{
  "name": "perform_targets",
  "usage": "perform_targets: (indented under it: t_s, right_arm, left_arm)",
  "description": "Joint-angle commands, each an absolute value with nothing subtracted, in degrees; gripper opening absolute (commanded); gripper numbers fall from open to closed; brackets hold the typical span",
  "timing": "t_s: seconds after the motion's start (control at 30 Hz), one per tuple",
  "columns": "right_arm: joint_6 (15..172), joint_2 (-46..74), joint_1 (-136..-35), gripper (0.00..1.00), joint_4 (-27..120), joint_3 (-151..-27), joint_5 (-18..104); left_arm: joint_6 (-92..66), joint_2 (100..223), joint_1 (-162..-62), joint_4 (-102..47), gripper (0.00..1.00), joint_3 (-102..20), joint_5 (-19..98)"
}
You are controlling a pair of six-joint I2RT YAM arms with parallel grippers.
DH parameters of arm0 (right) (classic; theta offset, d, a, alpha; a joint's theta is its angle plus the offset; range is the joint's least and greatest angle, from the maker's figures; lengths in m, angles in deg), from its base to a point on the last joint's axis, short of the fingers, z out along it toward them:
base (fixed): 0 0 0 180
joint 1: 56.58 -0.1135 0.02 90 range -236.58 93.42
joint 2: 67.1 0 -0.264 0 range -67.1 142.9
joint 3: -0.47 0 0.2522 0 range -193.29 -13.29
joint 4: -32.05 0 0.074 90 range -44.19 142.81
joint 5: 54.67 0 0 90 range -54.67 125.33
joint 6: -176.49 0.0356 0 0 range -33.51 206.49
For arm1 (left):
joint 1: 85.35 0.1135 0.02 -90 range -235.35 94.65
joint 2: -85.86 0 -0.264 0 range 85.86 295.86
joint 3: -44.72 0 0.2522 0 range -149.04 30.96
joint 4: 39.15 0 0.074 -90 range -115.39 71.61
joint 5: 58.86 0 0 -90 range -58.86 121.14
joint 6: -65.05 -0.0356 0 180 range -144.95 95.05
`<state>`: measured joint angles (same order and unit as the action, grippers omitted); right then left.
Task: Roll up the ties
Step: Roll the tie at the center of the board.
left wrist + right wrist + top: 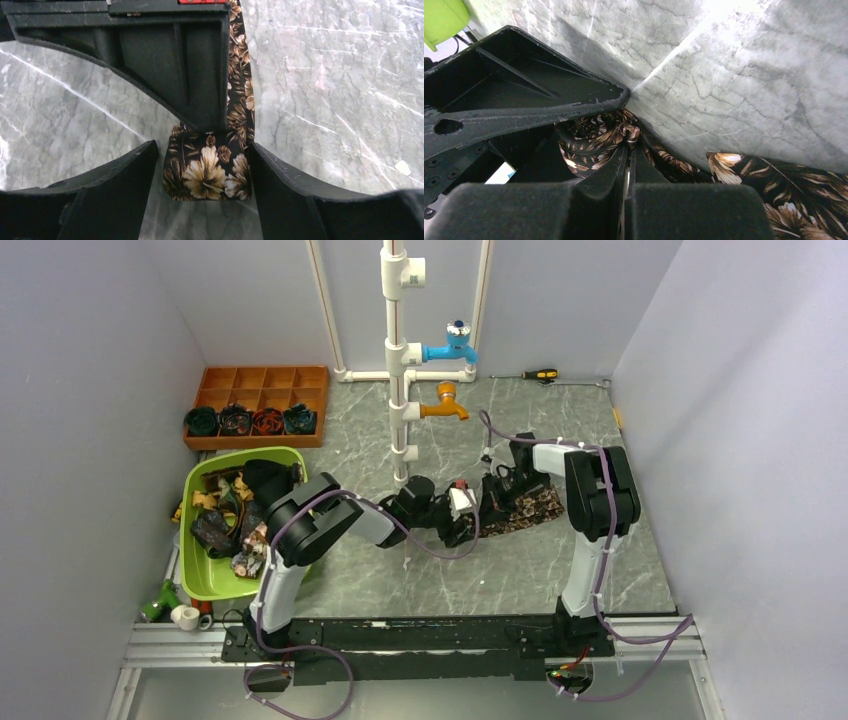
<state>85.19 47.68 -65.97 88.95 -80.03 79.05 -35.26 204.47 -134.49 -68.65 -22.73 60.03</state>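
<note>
A dark tie with tan flowers (pixel 528 506) lies on the marble table in the middle. Its narrow end is wound into a small roll (pixel 207 170). My left gripper (pixel 202 148) stands open astride that roll; the right finger (pixel 280 185) lies against it, the left finger (pixel 125 180) a little apart. From the other side my right gripper (pixel 628 143) is shut on the tie at the roll (pixel 589 140). The tie's wide end (pixel 804 200) trails off to the right. In the top view both grippers, left (pixel 462 525) and right (pixel 492 498), meet tip to tip.
A green bin (pixel 205 575) at the left holds loose ties. Behind it a brown compartment tray (pixel 262 380) carries several rolled ties (pixel 235 420). A white pipe stand (pixel 398 360) with blue and orange taps rises just behind the grippers. A screwdriver (pixel 540 374) lies at the back wall.
</note>
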Motion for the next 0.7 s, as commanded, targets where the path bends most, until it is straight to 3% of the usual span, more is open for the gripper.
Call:
perform_targets:
  t_s: [0.0, 0.13, 0.2, 0.23, 0.43, 0.53, 0.67]
  right_arm:
    - [82.4, 50.1, -67.5, 0.0, 81.3, -76.5, 65.9]
    - [84.6, 49.1, -68.4, 0.0, 79.3, -75.5, 71.7]
    - [84.4, 47.9, -67.9, 0.0, 81.2, -76.2, 75.5]
    - [83.9, 46.9, -67.1, 0.06, 82.6, -76.4, 77.3]
    - [81.3, 40.4, -63.7, 0.36, 89.3, -77.5, 86.2]
    - [85.7, 39.2, -65.7, 0.44, 86.4, -76.9, 90.2]
    - [88.8, 40.5, -69.5, 0.46, 83.6, -77.4, 90.5]
  left_arm:
    - [-33.3, 207.8, -135.3, -67.5, 0.68, -24.1, 61.7]
    - [-35.6, 206.5, -135.3, -61.1, 0.36, -23.3, 60.8]
    - [-38.6, 204.3, -135.3, -57.0, 0.27, -21.2, 59.5]
    - [-40.1, 203.0, -135.1, -54.8, 0.25, -19.8, 58.8]
    - [-44.1, 199.2, -134.9, -43.9, 0.22, -16.7, 55.6]
    - [-43.6, 199.2, -135.1, -42.2, 0.23, -17.3, 55.9]
    - [-43.4, 199.8, -135.2, -40.6, 0.25, -18.8, 55.9]
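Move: The small roll of the tie sits between the left hand's open fingertips, its middle about 1 cm below and 1 cm right of the hand point. From the right hand, whose shut tips rest on the tie at the roll's right side, the roll's middle is some 2 cm to the left. The flat tail's middle lies about 12 cm right of the left hand and 2 cm lower; the white post's foot stands roughly 14 cm left of it and 8 cm ahead. The left fingers shut on the front and back ends of the roll, then keep that grip and drag it about 3 cm left and a little back, the fingertips tipping slightly down. The right hand's shut tips first stay on the tie, then come free, rising some 4 cm and drifting left over the roll as they open about halfway. ##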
